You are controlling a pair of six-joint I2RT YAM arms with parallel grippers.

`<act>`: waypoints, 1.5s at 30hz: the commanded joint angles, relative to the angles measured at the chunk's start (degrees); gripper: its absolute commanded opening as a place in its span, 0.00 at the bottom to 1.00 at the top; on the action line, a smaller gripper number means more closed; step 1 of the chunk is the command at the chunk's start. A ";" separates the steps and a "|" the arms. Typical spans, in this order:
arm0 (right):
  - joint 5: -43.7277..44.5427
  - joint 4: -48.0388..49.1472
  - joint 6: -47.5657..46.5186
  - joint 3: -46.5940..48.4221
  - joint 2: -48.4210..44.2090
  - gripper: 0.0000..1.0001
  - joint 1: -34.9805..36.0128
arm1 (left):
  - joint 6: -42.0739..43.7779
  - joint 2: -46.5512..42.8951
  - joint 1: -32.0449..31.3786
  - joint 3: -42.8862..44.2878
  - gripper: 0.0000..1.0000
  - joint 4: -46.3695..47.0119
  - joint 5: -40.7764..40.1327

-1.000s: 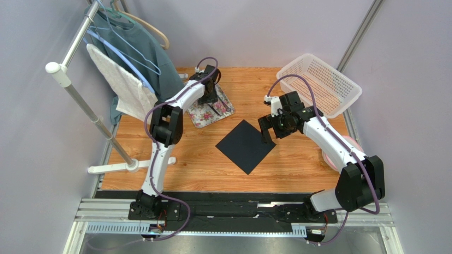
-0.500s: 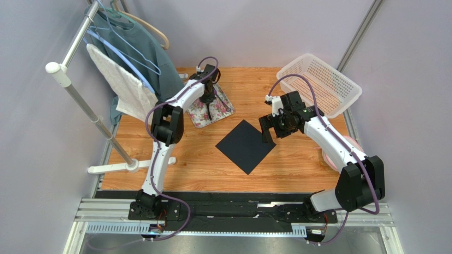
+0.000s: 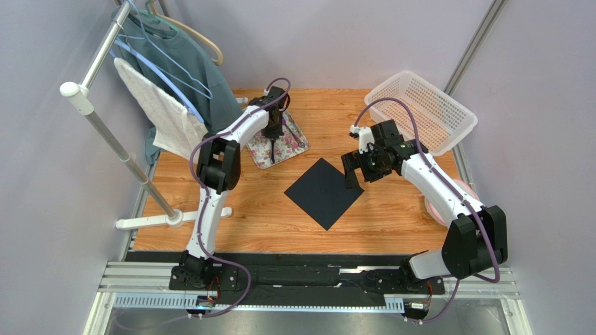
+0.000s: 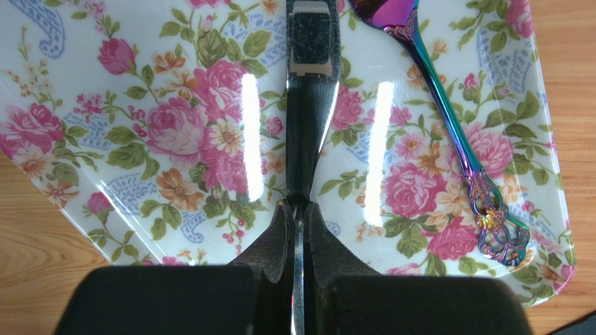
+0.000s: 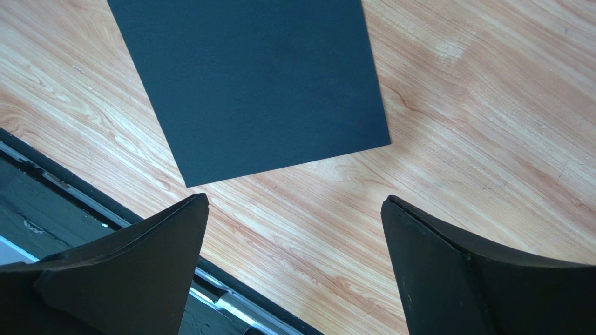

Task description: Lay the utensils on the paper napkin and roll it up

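My left gripper (image 4: 299, 209) is shut on the knife (image 4: 308, 132), which lies flat on the pink-flowered tray (image 4: 105, 105); a thin shiny strip of it shows between the pads. To its right on the tray lies the purple fork (image 4: 448, 118), untouched. In the top view the left gripper (image 3: 273, 131) hangs over the tray (image 3: 260, 155) at the back left. The black paper napkin (image 3: 324, 192) lies flat mid-table with nothing on it. My right gripper (image 3: 353, 174) stands open above the napkin's right corner; in its wrist view the gripper (image 5: 294, 199) is over bare wood just off the napkin (image 5: 259, 77).
A white perforated basket (image 3: 422, 110) stands at the back right. A pink round thing (image 3: 458, 194) lies under the right arm. A clothes rack (image 3: 105, 118) with a white towel (image 3: 168, 115) and green garment stands at the left. The black rail (image 5: 42, 202) runs along the near edge.
My left gripper has closed from open onto the knife on the tray. The right arm and the napkin have stayed put.
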 commanded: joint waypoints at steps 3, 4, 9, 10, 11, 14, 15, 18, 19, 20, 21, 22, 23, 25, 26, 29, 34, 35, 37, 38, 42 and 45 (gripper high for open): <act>-1.33 -0.06 -0.04 1.49 -0.36 0.99 -0.30 | 1.93 -6.78 -0.64 -0.05 0.00 -2.85 2.11; -1.41 -0.06 -0.04 1.49 -0.35 0.99 -0.39 | 2.02 -7.31 -0.73 -0.05 0.00 -2.76 1.84; -1.68 -0.06 0.40 1.58 -0.35 0.99 -0.57 | 0.18 -10.04 -0.90 -0.93 0.00 -3.37 2.01; -1.94 -0.06 0.49 1.58 -0.35 0.99 -0.83 | -0.35 -10.39 -0.99 -1.19 0.00 -3.64 2.36; -1.94 -0.06 0.49 1.50 -0.53 0.99 -0.92 | -0.88 -10.66 -1.08 -1.54 0.00 -3.99 2.45; -2.38 0.37 1.28 0.71 -0.53 0.97 -1.53 | -3.08 -12.50 -1.60 -3.38 0.00 -4.87 3.95; -2.82 1.42 2.15 -0.51 -0.70 0.93 -1.88 | -4.30 -13.64 -1.60 -4.00 0.00 -4.87 4.56; -4.49 4.58 4.08 -3.50 -0.88 0.76 -1.89 | -5.71 -15.66 -2.39 -6.02 0.00 -5.13 6.41; -5.97 5.38 4.61 -4.21 -0.62 0.69 -1.97 | -6.50 -16.19 -2.57 -6.55 0.00 -5.14 7.19; -6.51 6.17 5.05 -4.83 -0.53 0.56 -1.89 | -6.86 -17.24 -3.01 -7.51 0.00 -5.14 7.55; -6.86 7.74 5.06 -5.44 -0.36 0.49 -1.89 | -7.21 -17.69 -3.27 -8.04 0.00 -5.05 7.73; -6.69 8.54 6.45 -6.49 0.34 0.43 -1.89 | -7.65 -18.21 -3.45 -9.27 0.00 -5.05 8.25; -6.17 9.25 6.73 -6.85 0.87 0.31 -1.89 | -7.74 -18.74 -3.62 -9.98 0.00 -4.96 8.43; -4.41 11.01 7.34 -7.47 2.97 0.23 -1.89 | -8.53 -20.15 -4.15 -12.25 0.00 -4.70 7.99; -4.23 11.18 7.52 -7.38 3.77 0.22 -1.80 | -8.62 -20.41 -4.15 -12.70 0.00 -4.35 7.91; -3.44 12.06 8.57 -7.73 4.92 0.23 -1.89 | -6.08 -18.32 -4.24 -11.75 0.00 -4.78 5.72; -2.73 14.88 8.48 -9.14 7.02 0.25 -1.89 | -2.73 -13.65 -4.24 -8.49 0.25 -5.84 2.72; -2.73 15.05 8.49 -9.58 7.99 0.25 -1.80 | -2.56 -13.04 -4.33 -8.58 0.31 -4.88 2.37; -2.82 15.93 8.57 -10.10 8.70 0.25 -1.97 | -2.47 -12.60 -4.33 -8.58 0.42 -3.73 2.28; -2.73 16.19 8.57 -10.54 9.13 0.25 -1.89 | -2.47 -12.16 -4.24 -8.49 0.45 -3.12 2.54; -2.82 17.25 9.10 -11.60 11.68 0.25 -1.89 | -2.90 -11.54 -4.24 -7.70 0.61 -1.71 3.25; -2.56 16.55 9.19 -10.99 12.83 0.23 -1.89 | -3.35 -10.66 -4.24 -6.91 0.66 -1.09 2.72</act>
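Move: The left hand has the knife pinched in shut fingers on the flowered tray. The knife's middle is about 3 cm ahead of the pinch, and the shiny spoon's is some 5 cm ahead and 6 cm right. The black paper napkin's centre is roughly 19 cm back and 15 cm right, a couple of centimetres lower. For the open right hand, the napkin's centre lies about 5 cm ahead, 6 cm left and 12 cm below. The left fingers' pinch on the knife ends: the hand rises about 7 cm, drawing back and a little right towards the napkin. It then opens wide and sinks 4 cm, edging slightly forward around the handle near the tray's edge. After a short wait, the right hand narrows its fingers to a small gap and drops some 10 cm to the napkin's near-right edge, tipping steeper; touch can't be seen. ##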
